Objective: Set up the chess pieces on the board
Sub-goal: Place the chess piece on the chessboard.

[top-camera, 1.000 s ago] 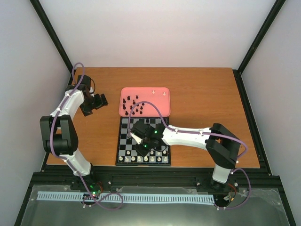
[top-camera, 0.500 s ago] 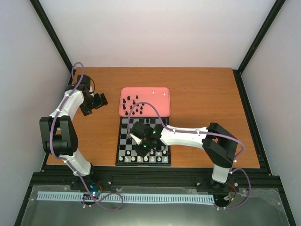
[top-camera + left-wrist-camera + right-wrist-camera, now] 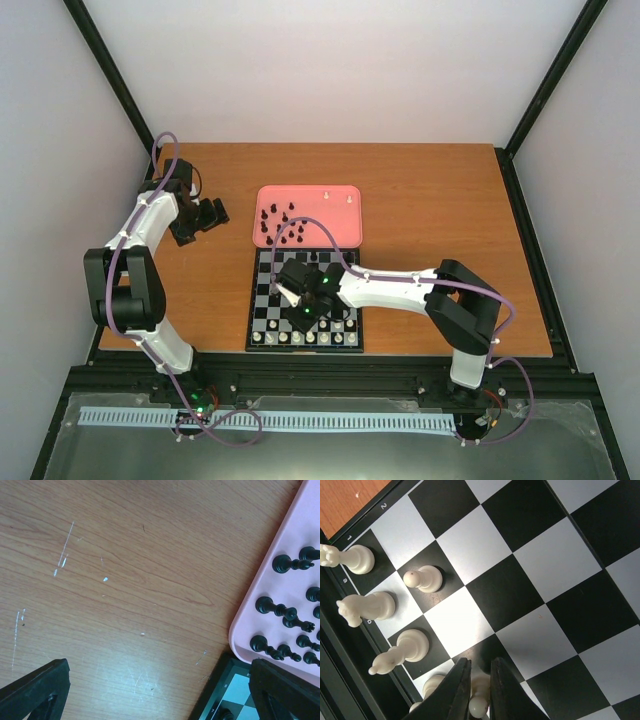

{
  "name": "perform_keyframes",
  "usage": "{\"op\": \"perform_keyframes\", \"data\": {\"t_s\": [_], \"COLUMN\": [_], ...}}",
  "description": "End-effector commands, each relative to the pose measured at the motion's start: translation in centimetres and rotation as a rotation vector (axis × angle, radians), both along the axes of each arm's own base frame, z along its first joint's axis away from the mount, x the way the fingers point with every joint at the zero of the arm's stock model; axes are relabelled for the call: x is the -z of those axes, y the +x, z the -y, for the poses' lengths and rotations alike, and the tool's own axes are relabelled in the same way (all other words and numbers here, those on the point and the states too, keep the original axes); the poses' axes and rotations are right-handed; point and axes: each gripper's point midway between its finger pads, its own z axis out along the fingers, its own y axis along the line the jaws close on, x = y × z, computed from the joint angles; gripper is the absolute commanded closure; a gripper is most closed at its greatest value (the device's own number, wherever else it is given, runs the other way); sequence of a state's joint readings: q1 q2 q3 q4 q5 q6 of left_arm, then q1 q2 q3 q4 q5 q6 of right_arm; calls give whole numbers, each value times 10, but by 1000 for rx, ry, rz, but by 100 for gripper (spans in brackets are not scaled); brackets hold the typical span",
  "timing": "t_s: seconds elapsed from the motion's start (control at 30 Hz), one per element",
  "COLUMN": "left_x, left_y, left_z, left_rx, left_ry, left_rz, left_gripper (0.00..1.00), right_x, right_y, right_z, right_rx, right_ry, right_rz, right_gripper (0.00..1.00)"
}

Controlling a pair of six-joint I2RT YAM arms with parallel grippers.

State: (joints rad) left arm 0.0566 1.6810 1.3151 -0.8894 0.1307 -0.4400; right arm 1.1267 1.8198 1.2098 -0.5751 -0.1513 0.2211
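The board (image 3: 254,300) lies at the table's near middle, with a row of white chess pieces (image 3: 300,338) along its near edge. My right gripper (image 3: 303,312) hangs low over the board's near left part. In the right wrist view its fingers (image 3: 462,680) are shut on a white pawn (image 3: 480,700) just above a dark square. A rook (image 3: 351,559), a knight (image 3: 367,606), a bishop (image 3: 402,650) and a pawn (image 3: 422,578) stand nearby. My left gripper (image 3: 212,215) is open over bare wood, left of the tray; its fingers (image 3: 40,690) hold nothing.
A pink tray (image 3: 310,190) behind the board holds several black pieces (image 3: 280,222) and two white ones (image 3: 349,199). The left wrist view shows the tray's corner (image 3: 260,595), black pieces (image 3: 277,607) in it and the board's corner (image 3: 235,690).
My right arm has drifted slightly left over the board, still with the pawn. The left arm has not moved.
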Motion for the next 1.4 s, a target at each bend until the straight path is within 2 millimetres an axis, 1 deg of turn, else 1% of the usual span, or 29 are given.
{"op": "perform_keyframes", "data": {"t_s": [0.0, 0.3, 0.47, 0.77, 0.83, 0.87, 0.93, 1.1, 1.2, 1.23, 1.27, 1.33, 1.37], "left_x": [-11, -9, -10, -11, -12, -12, -13, -17, -20, -21, -22, -23, -24], "left_y": [6, 6, 6, 4, 4, 5, 4, 5, 6, 6, 6, 6, 7], "left_z": [-1, -1, -1, -1, -1, -1, -1, 0, 1, 2, 2, 2, 1], "left_rx": [16, 17, 18, 18, 20, 19, 20, 22, 24, 24, 25, 26, 25], "left_ry": [18, 20, 21, 23, 22, 22, 21, 15, 12, 8, 8, 9, 12], "left_rz": [38, 33, 33, 35, 36, 37, 39, 46, 52, 54, 56, 59, 61], "left_gripper": [0, 0, 0, 0, 0, 0, 0, 0, 0, 0, 0, 0, 0], "right_x": [-3, -3, -6, -16, -22, -25, -35, -60, -83, -90, -98, -109, -110], "right_y": [3, 1, 3, 11, 15, 18, 27, 47, 66, 76, 91, 127, 149], "right_z": [-8, -8, -9, -6, -5, -5, -6, -11, -12, -10, -6, 5, 14], "right_rx": [-23, -43, -45, -38, -29, -24, -9, -22, -1, 20, 55, 142, 197], "right_ry": [16, 12, 13, 14, 13, 13, 16, 38, 67, 76, 87, 101, 96], "right_rz": [2, -6, 8, 63, 90, 106, 147, 197, 222, 228, 233, 234, 234], "right_gripper": [87, 86, 84, 72, 70, 68, 62, 54, 51, 51, 50, 50, 50]}}
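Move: The right fingers hold the white pawn upright over its second-row square, its middle about 1 cm below the hand point. Another white pawn stands level and some 6 cm left of the hand, a third roughly 3 cm right, and the white bishop about 3 cm left and 3 cm back. The pink tray's middle is some 25 cm ahead. From the left hand, the held pawn lies about 23 cm right, 22 cm back and 8 cm below. The right fingers open, release the pawn, then lift and swing forward towards the tray, about 8 cm each way. ##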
